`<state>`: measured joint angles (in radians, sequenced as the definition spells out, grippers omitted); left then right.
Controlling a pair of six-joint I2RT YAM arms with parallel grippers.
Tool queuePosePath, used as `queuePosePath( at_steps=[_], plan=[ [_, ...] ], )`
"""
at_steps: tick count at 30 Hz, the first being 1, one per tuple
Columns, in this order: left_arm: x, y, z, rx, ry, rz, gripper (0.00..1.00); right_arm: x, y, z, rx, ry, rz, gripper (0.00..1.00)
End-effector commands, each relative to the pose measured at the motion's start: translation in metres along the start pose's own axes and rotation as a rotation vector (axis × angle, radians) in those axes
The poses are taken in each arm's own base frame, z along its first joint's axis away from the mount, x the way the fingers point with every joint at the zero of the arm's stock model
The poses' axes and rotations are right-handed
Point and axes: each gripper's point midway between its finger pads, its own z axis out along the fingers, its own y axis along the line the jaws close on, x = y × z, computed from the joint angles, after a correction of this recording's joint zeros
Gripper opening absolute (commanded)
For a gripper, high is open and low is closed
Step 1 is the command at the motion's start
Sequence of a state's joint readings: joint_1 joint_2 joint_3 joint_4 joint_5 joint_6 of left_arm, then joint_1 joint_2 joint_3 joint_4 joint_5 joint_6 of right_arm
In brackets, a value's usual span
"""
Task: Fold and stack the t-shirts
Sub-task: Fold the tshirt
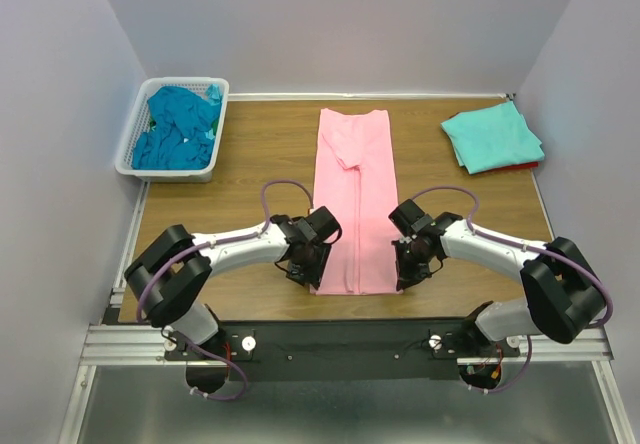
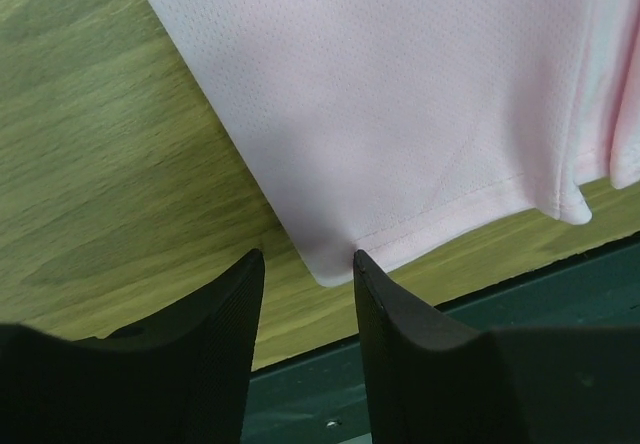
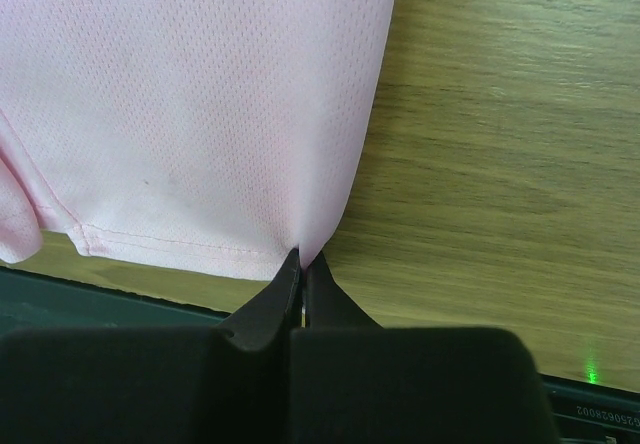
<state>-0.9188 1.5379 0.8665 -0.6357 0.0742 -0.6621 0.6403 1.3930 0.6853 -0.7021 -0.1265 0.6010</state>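
Note:
A light pink t-shirt (image 1: 355, 199) lies as a long folded strip down the middle of the table. My right gripper (image 3: 303, 260) is shut on its near right hem corner (image 3: 318, 239), the fabric pinched between the tips. My left gripper (image 2: 308, 260) stands open around the near left corner (image 2: 335, 264), one fingertip (image 2: 362, 264) touching the hem. In the top view both grippers sit at the shirt's near end, left (image 1: 308, 264) and right (image 1: 412, 264). A folded light aqua t-shirt (image 1: 492, 136) rests on a red one (image 1: 520, 167) at the far right.
A white lattice basket (image 1: 135, 144) at the far left holds crumpled teal-blue shirts (image 1: 178, 126). The table's near edge and a dark green rail (image 2: 500, 294) run just in front of the pink hem. Grey walls close in the table on three sides.

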Motion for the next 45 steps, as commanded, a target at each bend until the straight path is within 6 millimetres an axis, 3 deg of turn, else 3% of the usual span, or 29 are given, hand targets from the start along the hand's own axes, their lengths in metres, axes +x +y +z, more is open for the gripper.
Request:
queuePosePath(
  at_steps=[1,9,16,25,28,29,32,38,40,43,45],
  plan=[
    [-0.001,0.0,0.004,-0.039,0.02,-0.009,0.48,0.003,-0.004,0.002,0.007,0.005,-0.02,0.02],
    [0.002,-0.001,0.013,-0.082,0.062,0.013,0.48,0.003,-0.002,0.001,0.0,0.0,-0.022,0.02],
    [0.006,-0.001,0.018,-0.103,0.091,0.019,0.4,0.003,-0.001,-0.001,-0.008,-0.005,-0.025,0.02],
    [0.01,-0.003,0.019,-0.109,0.102,0.021,0.21,0.002,0.001,-0.003,-0.02,-0.014,-0.027,0.02],
    [0.01,-0.004,0.018,-0.113,0.103,0.023,0.0,0.002,0.002,-0.004,-0.025,-0.01,-0.03,0.01],
    [0.01,-0.004,0.017,-0.114,0.104,0.024,0.0,0.003,0.003,-0.005,-0.033,-0.01,-0.035,0.01],
    [0.011,-0.009,0.009,-0.103,0.104,0.032,0.0,0.009,0.007,-0.01,-0.068,0.007,-0.048,0.01],
    [0.037,-0.025,-0.014,-0.049,0.116,0.046,0.0,0.027,0.014,-0.032,-0.135,0.047,-0.052,0.01],
    [0.037,-0.029,-0.025,-0.013,0.088,0.039,0.0,0.034,0.014,-0.039,-0.145,0.068,-0.057,0.01],
    [0.02,-0.034,-0.035,0.011,0.014,0.042,0.0,0.022,0.014,-0.047,-0.121,0.02,-0.074,0.01],
    [-0.001,-0.035,-0.038,0.015,-0.038,0.036,0.0,-0.006,0.019,-0.061,-0.092,-0.08,-0.073,0.01]
  ],
)
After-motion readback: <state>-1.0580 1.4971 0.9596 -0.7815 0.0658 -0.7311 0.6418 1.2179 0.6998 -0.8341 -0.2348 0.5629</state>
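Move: Just under the open left fingers lies the shirt's left near corner, about 1 cm to the right and 1 cm below. The centre pleat meets the near hem some 8 cm to the right of that hand, level with it, and the near table edge runs about 6 cm straight behind it. The right hand already pinches the right near corner, right at its fingertips, with the left near corner some 17 cm to its left, about level. Easing about 1.5 cm to the right and slightly down, the left hand shuts its half-open fingers on the left near corner, while the right hand waits with its pinch kept on the right one. Then both lift together by about 4 cm and draw back towards the table edge, the left some 3.5 cm, the right about 2 cm, its wrist tilting slightly. ##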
